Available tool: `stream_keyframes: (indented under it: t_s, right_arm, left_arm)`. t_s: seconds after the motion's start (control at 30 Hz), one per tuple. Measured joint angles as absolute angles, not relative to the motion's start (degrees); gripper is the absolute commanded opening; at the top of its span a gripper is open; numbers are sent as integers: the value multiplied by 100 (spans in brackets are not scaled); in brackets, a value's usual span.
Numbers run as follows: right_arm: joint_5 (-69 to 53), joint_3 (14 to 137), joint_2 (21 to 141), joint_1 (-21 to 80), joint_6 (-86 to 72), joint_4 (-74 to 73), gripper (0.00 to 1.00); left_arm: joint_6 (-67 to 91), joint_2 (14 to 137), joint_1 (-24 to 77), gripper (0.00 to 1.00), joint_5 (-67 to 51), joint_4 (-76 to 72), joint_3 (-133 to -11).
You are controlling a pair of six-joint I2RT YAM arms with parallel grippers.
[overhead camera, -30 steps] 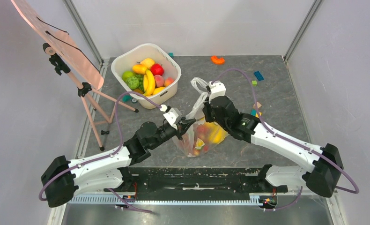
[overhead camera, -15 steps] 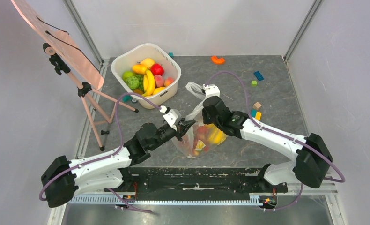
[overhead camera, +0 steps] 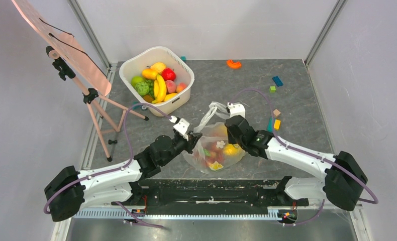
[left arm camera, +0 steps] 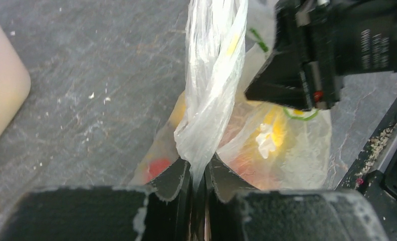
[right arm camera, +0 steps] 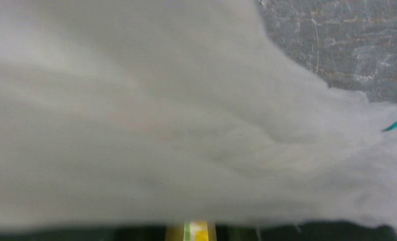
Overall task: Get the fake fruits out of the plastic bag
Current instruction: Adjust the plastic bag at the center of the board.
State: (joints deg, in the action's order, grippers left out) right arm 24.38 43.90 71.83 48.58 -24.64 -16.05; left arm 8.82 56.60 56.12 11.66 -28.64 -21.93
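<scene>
The clear plastic bag (overhead camera: 211, 131) lies on the table between my two arms. Fake fruits show through it, red ones (overhead camera: 217, 145) and a yellow one (overhead camera: 230, 149). My left gripper (overhead camera: 192, 142) is at the bag's left edge. In the left wrist view the left gripper (left arm camera: 199, 173) is shut on a twisted strip of the bag (left arm camera: 211, 85), with a red fruit (left arm camera: 158, 167) and a yellow one (left arm camera: 277, 131) behind the film. My right gripper (overhead camera: 230, 136) rests over the bag's right side. In the right wrist view blurred film (right arm camera: 176, 125) hides its jaws.
A white tub (overhead camera: 172, 104) of other fruit, including bananas, stands at the back left. An easel (overhead camera: 93, 95) with a pink board leans at the left. Small blocks (overhead camera: 277, 123) lie at the right, with an orange piece (overhead camera: 233, 64) and a blue one (overhead camera: 277, 80) farther back.
Both grippers have come down and toward the near edge. The bag has sunk from hanging stretched to lying wider on the table. Its free handle has dropped beside the right gripper.
</scene>
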Motion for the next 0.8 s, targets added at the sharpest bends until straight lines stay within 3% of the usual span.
stream_keyframes:
  t_s: [0.2, 0.27, 0.43, 0.53, 0.8]
  right_arm:
    - [2506, 3948, 6729, 4856, -2617, -1675, 22]
    - [2539, 3811, 6556, 4856, -2663, -1721, 22]
    - [2469, 3531, 6237, 4851, -2696, -1699, 22]
    - [2329, 3457, 6219, 4851, -2685, -1603, 22]
    - [2108, 3385, 6215, 4851, -2676, -1378, 22]
  left_arm:
    - [1184, 5481, 5612, 27, 1444, -2705, -1861]
    - [1284, 5319, 5612, 36, 1557, -2611, -1769]
    - [1531, 4987, 5612, 79, 1817, -2191, -1758]
    - [1737, 4814, 5612, 91, 1938, -1559, -1970]
    - [2023, 4364, 5612, 100, 1879, 172, -3336]
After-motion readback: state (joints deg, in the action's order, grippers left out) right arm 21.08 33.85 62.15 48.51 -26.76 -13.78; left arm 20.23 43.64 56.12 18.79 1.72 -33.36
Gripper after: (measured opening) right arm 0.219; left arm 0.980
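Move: Around 7 cm to the right of the left hand, some 5 cm back and 12 cm below, lies the middle of the fruit-filled plastic bag, whose gathered left side this hand already pinches. The white basket stands roughly 17 cm to the left hand's left and 23 cm ahead, some 11 cm lower. For the right hand the bag's middle is about 8 cm back, 5 cm left and 7 cm below; the yellow block is some 20 cm right, 3 cm ahead and 9 cm below. Lowering the gathered plastic 2 to 3 cm while drifting about 4 cm left, the left hand opens its fingers wide, lets go and then rises some 7 cm clear, tipped down and turned counter-clockwise about 10 degrees each. Meanwhile the right hand, fingers still nearly shut on the bag, draws back and right about 3 cm each, sinks slightly, then eases a centimetre left. ##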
